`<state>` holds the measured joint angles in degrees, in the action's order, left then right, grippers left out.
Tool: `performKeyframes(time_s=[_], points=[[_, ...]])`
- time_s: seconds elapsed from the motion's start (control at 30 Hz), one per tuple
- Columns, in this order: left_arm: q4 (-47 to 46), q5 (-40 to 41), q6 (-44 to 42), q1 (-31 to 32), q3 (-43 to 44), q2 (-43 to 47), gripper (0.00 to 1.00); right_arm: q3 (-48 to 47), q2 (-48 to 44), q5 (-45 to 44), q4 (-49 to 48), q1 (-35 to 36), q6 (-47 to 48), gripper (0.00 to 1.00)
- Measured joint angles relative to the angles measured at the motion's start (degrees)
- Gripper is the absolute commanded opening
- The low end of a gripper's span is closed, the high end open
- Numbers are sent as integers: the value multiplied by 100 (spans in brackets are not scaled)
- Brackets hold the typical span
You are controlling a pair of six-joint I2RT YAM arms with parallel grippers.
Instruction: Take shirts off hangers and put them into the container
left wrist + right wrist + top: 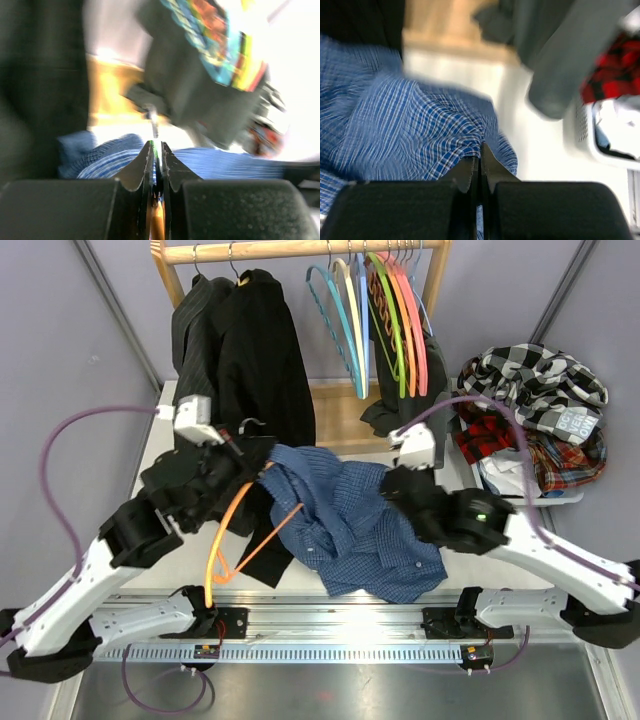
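The blue checked shirt (355,525) is held up crumpled above the table between my grippers, partly on an orange hanger (222,540). My left gripper (245,458) is shut on that hanger near its metal hook; in the left wrist view the orange plastic (157,220) sits between the closed jaws of the left gripper (157,147), with the blue shirt (230,162) beyond. My right gripper (393,480) is shut on the shirt's right side; its wrist view shows the right gripper (480,150) pinching the blue shirt (405,130). The black shirt (260,350) and the pinstriped shirt (192,330) hang on the rail. The container (560,497) stands at the right.
A wooden rail frame (300,250) spans the back, with several empty coloured hangers (385,320) on its right half. Checked and red plaid clothes (540,390) are heaped on the container. A dark garment (400,405) hangs below the empty hangers.
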<state>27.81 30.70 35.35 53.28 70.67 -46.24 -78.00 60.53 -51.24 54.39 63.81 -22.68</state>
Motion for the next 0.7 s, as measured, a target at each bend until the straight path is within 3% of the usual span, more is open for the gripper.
performKeyframes(time_s=[0.13,0.33,0.5,0.7], points=[[-138,-981,557,81,520,-763,0,699,560,232,-7,-2,-282,0],[236,-1784,1202,149,997,-863,0,914,1193,105,-7,-2,-761,0],[1523,-1899,1115,146,2072,-883,0,817,1862,-352,387,-13,-1508,0],[3296,-2358,973,149,2771,-743,0,804,2184,-518,898,-160,-2295,0]])
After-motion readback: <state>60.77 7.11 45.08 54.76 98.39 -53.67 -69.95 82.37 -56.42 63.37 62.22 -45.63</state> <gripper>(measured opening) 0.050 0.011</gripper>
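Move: The left gripper already holds the orange hanger by its hook end; the bulk of the blue checked shirt lies roughly 19 cm to its right, 4 cm back and 16 cm lower. The black shirt hangs about 12 cm ahead and 2 cm left of that gripper, some 4 cm lower. The right gripper already pinches the blue shirt, with the white table about 23 cm straight below and the container some 18 cm ahead, 33 cm to its right and 15 cm lower. Keep both grips and lower the right gripper's cloth about 14 cm towards the table, fast at first, tipping the fingers down and turning them clockwise. Meanwhile swing the left gripper right beside the shirt, then draw it back about 9 cm and a little up, bringing it left again, turned some 20 degrees clockwise and tipped down, so the hanger pulls away from the black shirt. ##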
